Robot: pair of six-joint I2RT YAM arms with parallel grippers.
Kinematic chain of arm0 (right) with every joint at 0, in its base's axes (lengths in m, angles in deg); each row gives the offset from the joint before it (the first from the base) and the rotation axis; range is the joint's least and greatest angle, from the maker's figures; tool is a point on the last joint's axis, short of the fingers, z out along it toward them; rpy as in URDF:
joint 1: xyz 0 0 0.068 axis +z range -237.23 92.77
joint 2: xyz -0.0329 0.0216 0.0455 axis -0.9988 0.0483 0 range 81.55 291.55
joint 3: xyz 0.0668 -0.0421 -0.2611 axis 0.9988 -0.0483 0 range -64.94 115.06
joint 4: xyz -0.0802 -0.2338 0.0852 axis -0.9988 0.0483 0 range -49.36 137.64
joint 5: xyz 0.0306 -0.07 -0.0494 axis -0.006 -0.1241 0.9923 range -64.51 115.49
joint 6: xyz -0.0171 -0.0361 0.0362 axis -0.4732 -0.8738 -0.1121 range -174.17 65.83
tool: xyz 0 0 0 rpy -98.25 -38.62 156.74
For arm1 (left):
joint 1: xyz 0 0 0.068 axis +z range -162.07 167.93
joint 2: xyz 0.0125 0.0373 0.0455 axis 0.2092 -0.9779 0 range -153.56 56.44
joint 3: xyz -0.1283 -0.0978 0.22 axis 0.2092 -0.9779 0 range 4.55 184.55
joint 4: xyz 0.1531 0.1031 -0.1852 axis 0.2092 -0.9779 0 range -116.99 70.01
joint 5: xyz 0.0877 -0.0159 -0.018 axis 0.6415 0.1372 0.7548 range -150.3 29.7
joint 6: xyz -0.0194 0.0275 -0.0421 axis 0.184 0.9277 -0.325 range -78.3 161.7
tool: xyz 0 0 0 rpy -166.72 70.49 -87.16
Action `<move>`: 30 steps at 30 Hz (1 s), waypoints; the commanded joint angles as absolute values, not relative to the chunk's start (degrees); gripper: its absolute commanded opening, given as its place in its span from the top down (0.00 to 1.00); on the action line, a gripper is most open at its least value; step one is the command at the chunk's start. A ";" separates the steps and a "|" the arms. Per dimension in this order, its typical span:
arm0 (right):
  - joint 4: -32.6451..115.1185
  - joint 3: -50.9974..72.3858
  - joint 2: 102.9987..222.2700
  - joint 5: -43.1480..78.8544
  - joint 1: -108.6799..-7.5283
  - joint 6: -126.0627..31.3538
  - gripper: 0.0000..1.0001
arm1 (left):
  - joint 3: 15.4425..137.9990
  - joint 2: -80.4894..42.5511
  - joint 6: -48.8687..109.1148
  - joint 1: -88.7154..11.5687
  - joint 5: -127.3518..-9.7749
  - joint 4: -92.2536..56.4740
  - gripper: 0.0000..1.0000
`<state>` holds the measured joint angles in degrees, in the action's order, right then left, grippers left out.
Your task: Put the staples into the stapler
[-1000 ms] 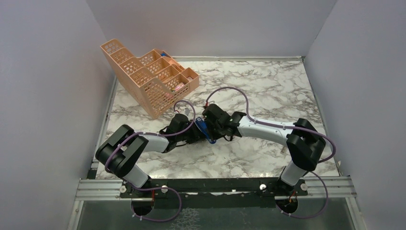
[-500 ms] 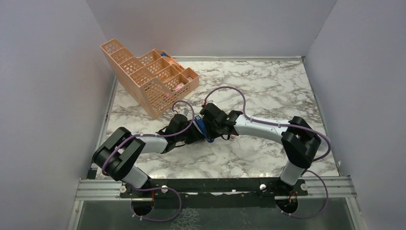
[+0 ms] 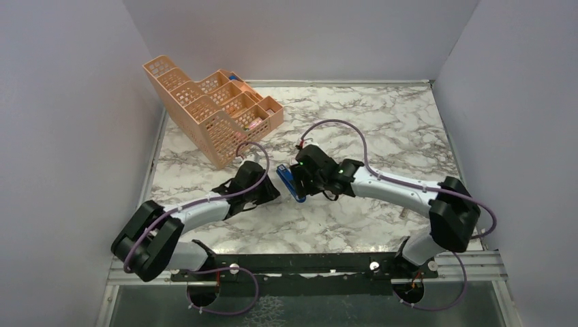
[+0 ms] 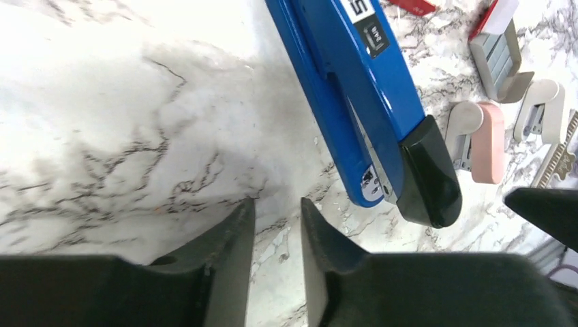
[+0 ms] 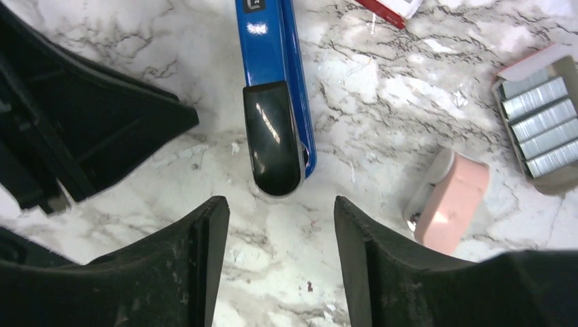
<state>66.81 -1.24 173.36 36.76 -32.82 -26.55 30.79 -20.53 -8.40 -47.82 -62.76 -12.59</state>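
The blue stapler [image 3: 288,183] lies on the marble between my two grippers, with neither touching it. In the left wrist view the stapler [image 4: 354,88] runs up and away, its black end to the right of my left gripper [image 4: 276,204], whose jaws stand narrowly apart over bare marble. In the right wrist view the stapler's [image 5: 272,75] black end points at my right gripper [image 5: 279,204], which is wide open just short of it. The staples [image 5: 542,126] sit as grey ribbed strips in a small open box at the right, seen also as staples [image 4: 501,58] from the left wrist.
A pink block [image 5: 450,197] and a white block [image 4: 542,112] lie beside the staples. A red-and-white box [image 5: 392,8] lies beyond the stapler. The peach mesh organiser [image 3: 211,109] stands at the back left. The left gripper's fingers [image 5: 88,129] loom left of the stapler.
Both grippers have let go of the stapler and drawn back. The right jaws opened wide, and the left arm pulled away to the left. The stapler now lies free.
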 commanded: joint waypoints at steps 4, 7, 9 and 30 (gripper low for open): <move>67.39 -9.44 151.61 41.34 -32.48 -25.78 0.27 | 37.87 -5.29 -1.83 -47.76 -50.78 -30.84 0.44; 69.54 -12.49 141.65 47.81 -32.50 -26.29 0.22 | 41.48 2.88 2.05 -47.75 -45.97 -38.54 0.23; 72.38 -12.22 136.27 51.44 -32.50 -26.23 0.05 | 44.70 7.81 4.84 -47.76 -42.42 -43.29 0.05; 86.49 2.86 116.07 77.09 -32.55 -31.89 0.00 | 71.32 27.30 21.46 -47.75 -20.04 -69.58 0.01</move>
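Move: The closed blue stapler's middle lies about 3 cm ahead and 4 cm right of the left hand, nearly level with its fingertips; from the right hand it is some 4 cm ahead, 3 cm left and 6 cm below. Counted from the right hand, the red staple box stands about 9 cm straight ahead, the pink mini stapler 2 cm ahead and 9 cm right, and the open staple tray 6 cm ahead and 11 cm right. Lift both empty grippers off and away from the blue stapler and spread them apart: raise the left about 30 cm while swinging it nearly 20 cm left, and raise the right a little less while carrying it some 23 cm right, each easing slightly back. Tip both sets of fingers up from the table, turn the left counter-clockwise and the right clockwise, and open both wide. ##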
